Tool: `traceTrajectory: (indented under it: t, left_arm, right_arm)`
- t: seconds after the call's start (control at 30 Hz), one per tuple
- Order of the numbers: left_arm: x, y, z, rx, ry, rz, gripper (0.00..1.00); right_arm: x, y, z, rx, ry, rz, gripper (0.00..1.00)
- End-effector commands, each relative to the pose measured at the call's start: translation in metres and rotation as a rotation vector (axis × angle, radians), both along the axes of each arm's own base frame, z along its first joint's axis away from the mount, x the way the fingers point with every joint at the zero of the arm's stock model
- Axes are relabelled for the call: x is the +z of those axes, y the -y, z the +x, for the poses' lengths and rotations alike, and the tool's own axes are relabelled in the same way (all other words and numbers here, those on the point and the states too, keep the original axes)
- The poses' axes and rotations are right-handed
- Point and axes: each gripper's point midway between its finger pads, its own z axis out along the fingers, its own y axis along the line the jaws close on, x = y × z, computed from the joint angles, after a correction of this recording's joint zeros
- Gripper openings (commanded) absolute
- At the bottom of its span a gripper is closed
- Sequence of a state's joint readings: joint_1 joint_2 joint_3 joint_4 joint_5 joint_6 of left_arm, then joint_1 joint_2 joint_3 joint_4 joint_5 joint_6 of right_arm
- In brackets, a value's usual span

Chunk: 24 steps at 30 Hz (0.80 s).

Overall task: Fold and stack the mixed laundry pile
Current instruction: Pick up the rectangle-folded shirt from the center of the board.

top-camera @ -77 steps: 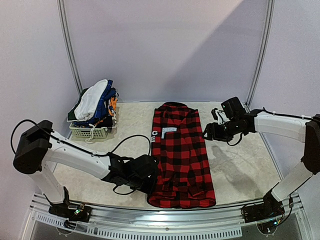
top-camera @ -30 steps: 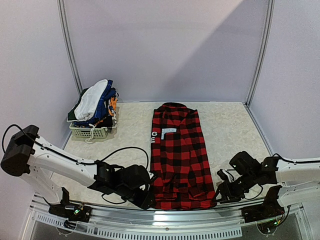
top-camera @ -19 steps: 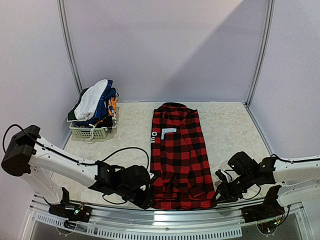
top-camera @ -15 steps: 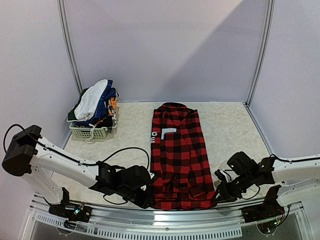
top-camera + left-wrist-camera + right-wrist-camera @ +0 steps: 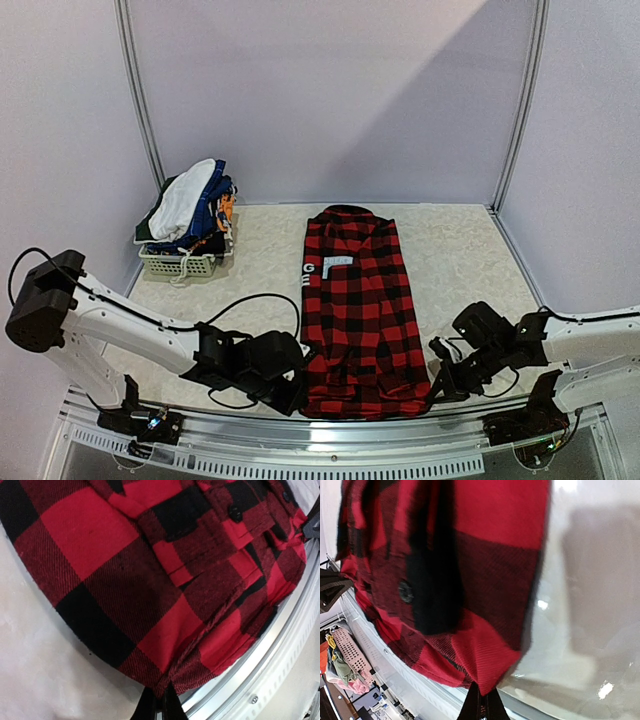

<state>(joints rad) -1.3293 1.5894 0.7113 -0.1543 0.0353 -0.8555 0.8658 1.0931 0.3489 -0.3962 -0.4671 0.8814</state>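
Note:
The red-and-black plaid shirt (image 5: 358,310) lies lengthwise down the middle of the table, folded into a long strip, white lettering on its left side. My left gripper (image 5: 297,403) is shut on the shirt's near left corner (image 5: 167,682). At the near right corner (image 5: 487,677) my right gripper (image 5: 433,397) is shut on the hem. Both pinched corners sit by the table's near metal edge. The rest of the laundry pile (image 5: 190,212), white and blue cloth on top, is heaped in a basket at the back left.
A small white lattice basket (image 5: 178,263) holds the heap at the back left. Grey walls close the table at the back and sides. The metal front rail (image 5: 330,435) runs just under both grippers. A black cable (image 5: 255,280) loops from the left arm over the table.
Both grippers have closed on the shirt's near corners; a second ago their jaws were partly open there. Earlier still the right arm was up beside the shirt's far right.

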Motion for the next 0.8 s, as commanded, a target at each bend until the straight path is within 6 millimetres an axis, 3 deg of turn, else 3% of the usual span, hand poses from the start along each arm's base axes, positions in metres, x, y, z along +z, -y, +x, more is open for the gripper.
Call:
traceTrajectory:
  t: [0.0, 0.17, 0.53, 0.77]
  left_arm:
    - [0.022, 0.008, 0.003, -0.018, 0.049, -0.031, 0.00]
    - [0.034, 0.009, 0.014, -0.002, 0.100, -0.033, 0.00]
    - [0.063, 0.011, 0.045, 0.063, 0.228, -0.038, 0.00]
    - [0.079, 0.012, 0.060, 0.083, 0.302, -0.029, 0.00]
  right_arm:
    - [0.017, -0.008, 0.013, 0.011, 0.067, 0.010, 0.00]
    - [0.030, -0.014, 0.024, 0.013, 0.113, 0.001, 0.00]
    - [0.068, -0.018, 0.071, -0.085, 0.328, -0.017, 0.00]
    - [0.080, -0.020, 0.089, -0.115, 0.404, -0.042, 0.00]
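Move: The shirt lies long and flat, and each hand already pinches one corner of its near hem. The shirt's middle is about 31 cm ahead of the left hand and 14 cm to its right, and 31 cm ahead of the right hand and 15 cm to its left, a couple of centimetres down. From the left hand the white letters are 36 cm ahead and 2 cm right, and the laundry basket 43 cm ahead and 33 cm left. The shirt's near hem comes up off the front of the board, its corners still pinched in both closed grippers, and is carried forward towards the collar end. The left hand rises about 6 cm and goes forward some 4 cm; the right goes faster, about 7 cm forward and nearly as far up. Both wrists tilt their fingertips forward, by roughly 15 degrees. ##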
